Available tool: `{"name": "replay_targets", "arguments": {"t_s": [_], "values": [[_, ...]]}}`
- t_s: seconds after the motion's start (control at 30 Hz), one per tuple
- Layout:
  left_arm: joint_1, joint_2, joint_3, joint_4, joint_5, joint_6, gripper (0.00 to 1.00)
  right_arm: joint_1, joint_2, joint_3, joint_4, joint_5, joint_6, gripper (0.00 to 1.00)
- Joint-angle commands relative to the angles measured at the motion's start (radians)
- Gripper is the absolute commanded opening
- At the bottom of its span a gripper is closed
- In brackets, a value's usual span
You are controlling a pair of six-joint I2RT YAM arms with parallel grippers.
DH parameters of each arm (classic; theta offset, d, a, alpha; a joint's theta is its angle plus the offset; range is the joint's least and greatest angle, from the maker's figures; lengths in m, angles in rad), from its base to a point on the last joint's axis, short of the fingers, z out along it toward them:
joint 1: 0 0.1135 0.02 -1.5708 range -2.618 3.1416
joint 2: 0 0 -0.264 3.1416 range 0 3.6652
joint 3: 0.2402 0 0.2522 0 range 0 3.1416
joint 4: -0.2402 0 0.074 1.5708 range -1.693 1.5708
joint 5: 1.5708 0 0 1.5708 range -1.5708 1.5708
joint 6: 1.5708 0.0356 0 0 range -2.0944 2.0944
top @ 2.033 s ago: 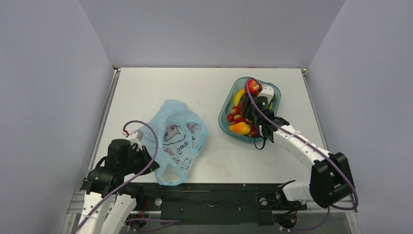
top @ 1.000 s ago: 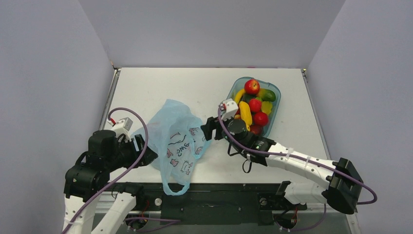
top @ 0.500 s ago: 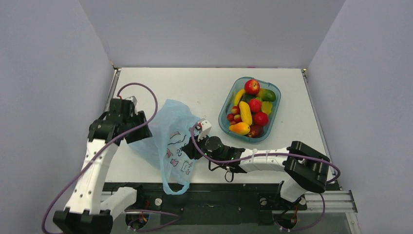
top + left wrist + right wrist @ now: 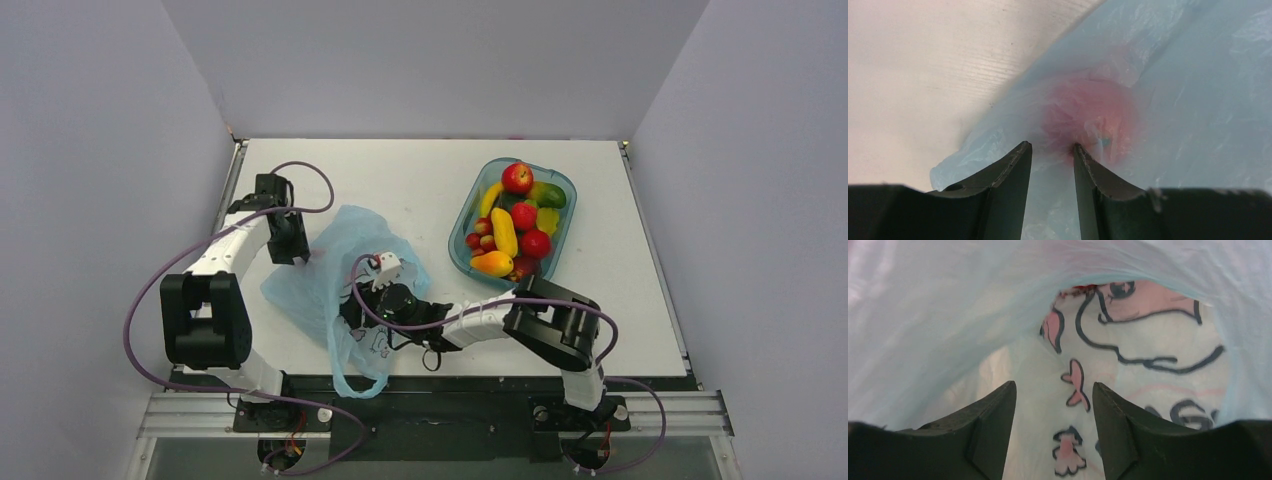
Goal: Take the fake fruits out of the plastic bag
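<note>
The light-blue plastic bag (image 4: 325, 262) lies crumpled left of the table's middle, handles toward the near edge. My left gripper (image 4: 298, 252) is at its far left edge. In the left wrist view the gripper (image 4: 1052, 146) is open, with bag film (image 4: 1188, 100) under the fingers and a reddish fruit (image 4: 1088, 116) showing blurred through the film just ahead. My right gripper (image 4: 352, 310) reaches into the bag from the right. In the right wrist view it (image 4: 1054, 385) is open and empty, with printed film (image 4: 948, 315) all around. A red apple (image 4: 517, 178), a yellow elongated fruit (image 4: 504, 232) and an orange-yellow fruit (image 4: 492, 264) lie in the tub.
The teal oval tub (image 4: 568, 185) stands at the right back of the table and also holds a green-and-orange mango (image 4: 551, 195) and small red strawberries (image 4: 480, 240). Grey walls close in the table on three sides. The right arm lies low across the near middle.
My right gripper left the tub, swept left across the table and entered the bag. My left arm swung from the near left corner out to the bag's far left edge.
</note>
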Motion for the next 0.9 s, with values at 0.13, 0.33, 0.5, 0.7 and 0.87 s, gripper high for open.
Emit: {"name": "replay_targets", "arguments": {"t_s": [0.13,0.33,0.5,0.7,0.87], "values": [[0.004,0.026,-0.091,0.124,0.194,-0.006,0.33,0.015,0.079,0.211,-0.151,0.168,-0.074,0.64],[-0.010,0.011,-0.144,0.158,0.304,0.006,0.32,0.012,0.130,0.319,-0.263,0.257,-0.121,0.75],[-0.030,0.007,-0.163,0.164,0.348,0.037,0.31,-0.005,0.169,0.371,-0.284,0.273,-0.147,0.77],[-0.042,0.016,-0.187,0.177,0.373,0.064,0.30,-0.028,0.217,0.424,-0.315,0.316,-0.195,0.78],[-0.050,0.029,-0.202,0.194,0.394,0.068,0.30,-0.039,0.268,0.489,-0.354,0.369,-0.244,0.79]]}}
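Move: The red fruit inside the bag sits right by the left fingertips, about 4 cm to their right, 1 cm farther out and 3 cm lower. From the right hand, inside the bag's mouth, it is roughly 10 cm ahead and 6 cm left, about 3 cm lower. The bag's left corner lies some 7 cm left of the left hand and 6 cm back. The bag's handle loop is about 16 cm back of the right hand and 2 cm right. Rightward, the left hand pushes the bag and its red fruit about 8 cm, its part-open fingertips swinging some 20 degrees to the right. The right hand reaches deeper into the bag towards the fruit, first forward, left and slightly up, then forward and down, about 9 cm forward in all, fingers spreading wide and tipping lower. ##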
